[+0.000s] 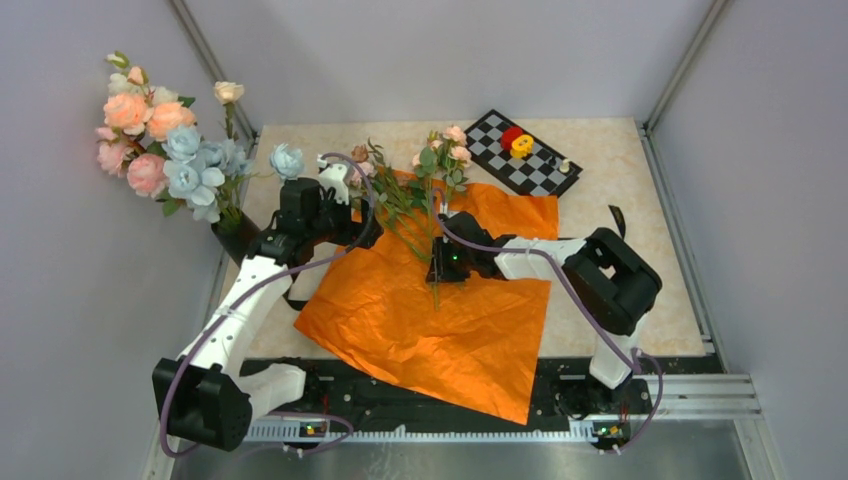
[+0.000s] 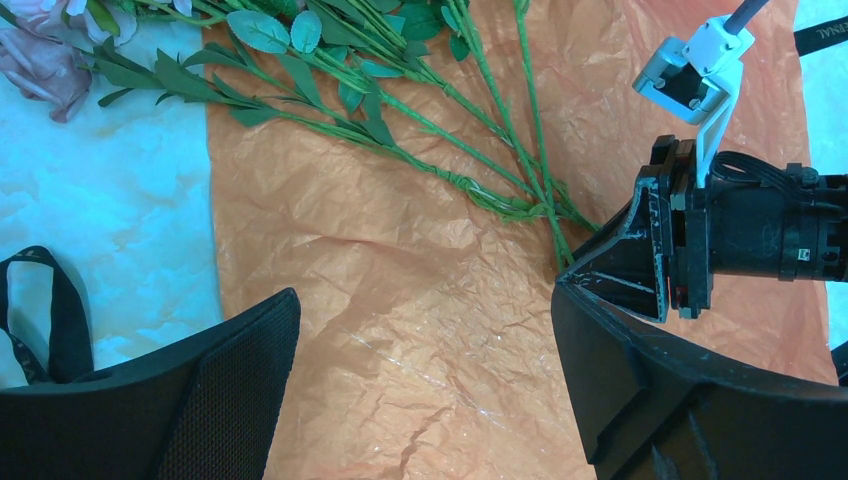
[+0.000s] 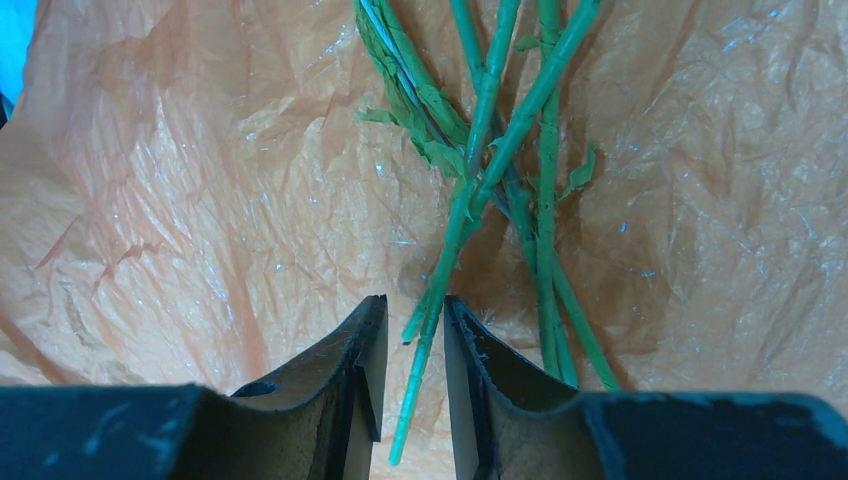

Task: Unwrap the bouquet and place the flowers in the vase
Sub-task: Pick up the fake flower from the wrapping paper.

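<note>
The bouquet lies unwrapped: its orange paper (image 1: 440, 320) is spread flat on the table, and the flowers (image 1: 440, 158), small pastel blooms on green stems (image 3: 545, 200), lie across its far part. My right gripper (image 3: 415, 305) is low over the stem ends. Its jaws are narrow, with two thin stems between them and a gap showing on either side. My left gripper (image 2: 425, 290) hovers wide open over bare paper, just left of the stems (image 2: 480, 160), with nothing in it. The black vase (image 1: 238, 235) stands at the table's left edge, behind the left arm.
Large pink, peach and blue roses (image 1: 165, 140) fill the vase and spread above the left edge. A checkerboard (image 1: 545, 170) with red and yellow pieces lies at the back right. A black ribbon (image 2: 65, 300) lies on the table left of the paper.
</note>
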{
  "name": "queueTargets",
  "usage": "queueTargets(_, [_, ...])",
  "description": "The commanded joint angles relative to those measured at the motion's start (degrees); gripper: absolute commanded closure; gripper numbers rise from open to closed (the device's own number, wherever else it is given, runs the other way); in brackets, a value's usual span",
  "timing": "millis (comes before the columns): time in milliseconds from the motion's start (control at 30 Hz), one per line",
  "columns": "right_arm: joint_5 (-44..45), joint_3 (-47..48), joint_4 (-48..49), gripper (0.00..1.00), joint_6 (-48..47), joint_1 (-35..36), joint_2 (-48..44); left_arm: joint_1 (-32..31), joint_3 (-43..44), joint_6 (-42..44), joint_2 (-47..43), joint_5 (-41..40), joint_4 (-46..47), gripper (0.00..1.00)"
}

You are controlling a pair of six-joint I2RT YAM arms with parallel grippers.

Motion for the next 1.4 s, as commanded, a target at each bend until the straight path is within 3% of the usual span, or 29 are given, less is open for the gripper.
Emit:
queueTargets(0, [-0.25,2.53,1.31,0.71,0.2,0.87,0.95,-0.19,1.13,-0.3,0.4,0.75,1.32,0.01])
queueTargets(1000, [1.93,2.3,-0.43,0.96,1.41,0.94,-3.13,-0.19,0.87,-0.13,-0.18,0.01,1.25,0.01])
queueTargets(1367, [3.99,1.93,-1.53,0.99,1.56,0.87,-8.11,-0.19,0.89,-0.73,-0.31,0.53,1.41,0.01])
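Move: Between the right hand's part-closed fingertips, about 1 cm below the hand point, lies the lower stem of a fake flower. A second stem crosses it roughly 5 cm ahead and 1 cm to the right. The cut ends of the other stems lie some 5 cm right and 1 cm back, and the peach blooms about 27 cm ahead, 4 cm right. From the left hand the gripped stretch of stem is about 12 cm right, 5 cm back and 18 cm below. Closing the right fingers around the single stem low down near its cut end, the hand stays almost in place, settling barely half a centimetre, until the fingertips pinch it. Then it rises straight up about 3 cm off the orange wrapping paper, keeping its grip, with hardly any turn of the wrist. ##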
